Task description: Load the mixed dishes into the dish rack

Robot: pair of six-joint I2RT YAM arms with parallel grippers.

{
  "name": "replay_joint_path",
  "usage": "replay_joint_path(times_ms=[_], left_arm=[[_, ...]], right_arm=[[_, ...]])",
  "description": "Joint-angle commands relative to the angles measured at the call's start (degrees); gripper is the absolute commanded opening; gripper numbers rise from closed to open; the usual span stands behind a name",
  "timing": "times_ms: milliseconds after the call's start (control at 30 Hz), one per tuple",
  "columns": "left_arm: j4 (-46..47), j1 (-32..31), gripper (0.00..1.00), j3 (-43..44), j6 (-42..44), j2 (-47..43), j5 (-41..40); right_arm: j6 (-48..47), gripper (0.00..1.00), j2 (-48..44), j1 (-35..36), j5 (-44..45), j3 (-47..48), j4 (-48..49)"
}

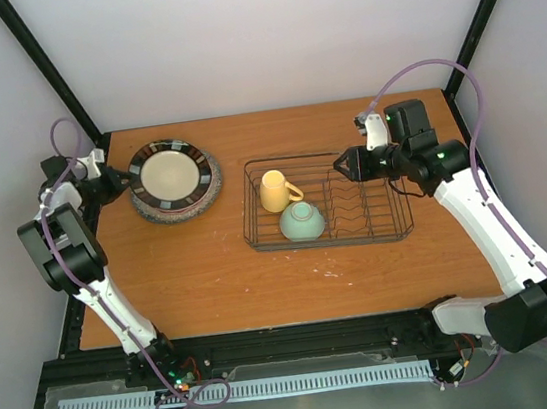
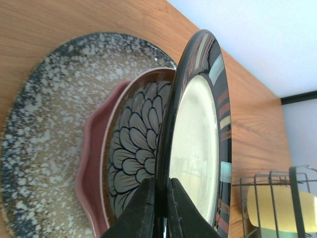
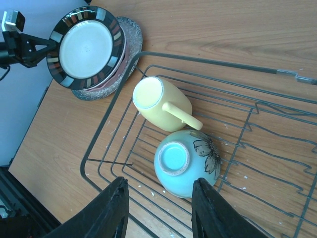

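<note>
My left gripper (image 1: 121, 180) (image 2: 159, 206) is shut on the near rim of the cream plate with the dark striped rim (image 1: 174, 172) (image 2: 195, 144) and holds it tilted up off the stack. Under it lie the brown petal-patterned plate (image 2: 133, 144), the pink plate and the speckled grey plate. The black wire dish rack (image 1: 359, 239) (image 3: 213, 62) holds the yellow mug (image 1: 274, 190) (image 3: 158, 101) upside down. The mint-green bowl (image 1: 302, 221) (image 3: 185, 161) sits upside down beside it. My right gripper (image 1: 341, 165) (image 3: 159, 182) hangs open above the bowl, touching nothing.
The wooden table (image 1: 213, 283) ends at a white wall behind and at black frame posts (image 1: 56, 82) in the back corners. The plate stack sits at the back left, close to the table's left edge. The rack's right half shows only upright prongs (image 1: 365, 208).
</note>
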Motion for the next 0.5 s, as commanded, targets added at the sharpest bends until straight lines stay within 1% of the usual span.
replay_joint_path(times_ms=[0,200,267,467], left_arm=[[6.5,0.7,0.01,-2.0,-0.8,-3.0,15.3],[12.4,0.9,0.01,-5.5,-3.0,-5.4,23.9],[13.9,0.9,0.01,-6.1,-4.4,-6.9,25.6],[15.8,1.0,0.01,-4.1,-6.6,-9.2,31.0]], right_arm=[[0.8,0.37,0.8,-0.4,-2.4,-1.2,2.2],[1.3,0.37,1.8,-0.4,-10.1,-2.8,7.4],[1.8,0.38,2.2,-0.4,-13.3,-3.1,9.6],[3.0,0.4,4.8,-0.1,-19.3,-2.9,14.0]])
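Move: The left hand already holds the dark-rimmed plate by its left rim, with the plate's middle about 11 cm to its right. The dish rack lies some 50 cm to its right, 10 cm back and 9 cm lower; the speckled plate is about 10 cm right, 1 cm back and 11 cm below. From the right hand, the dark-rimmed plate is roughly 44 cm left, 17 cm ahead and 16 cm lower; the yellow mug is 20 cm left and 10 cm ahead. Keeping its pinch on the plate's left rim, the left hand swings about 3 cm right and 2 cm back towards the rack, then rises nearly 4 cm late on, turning some 15 degrees so its fingers tip up, its right side lifts and it yaws clockwise. The right hand, empty and part open, speeds up leftwards over the rack towards the plate, about 4 cm, yawing counter-clockwise with its left side lifting. ##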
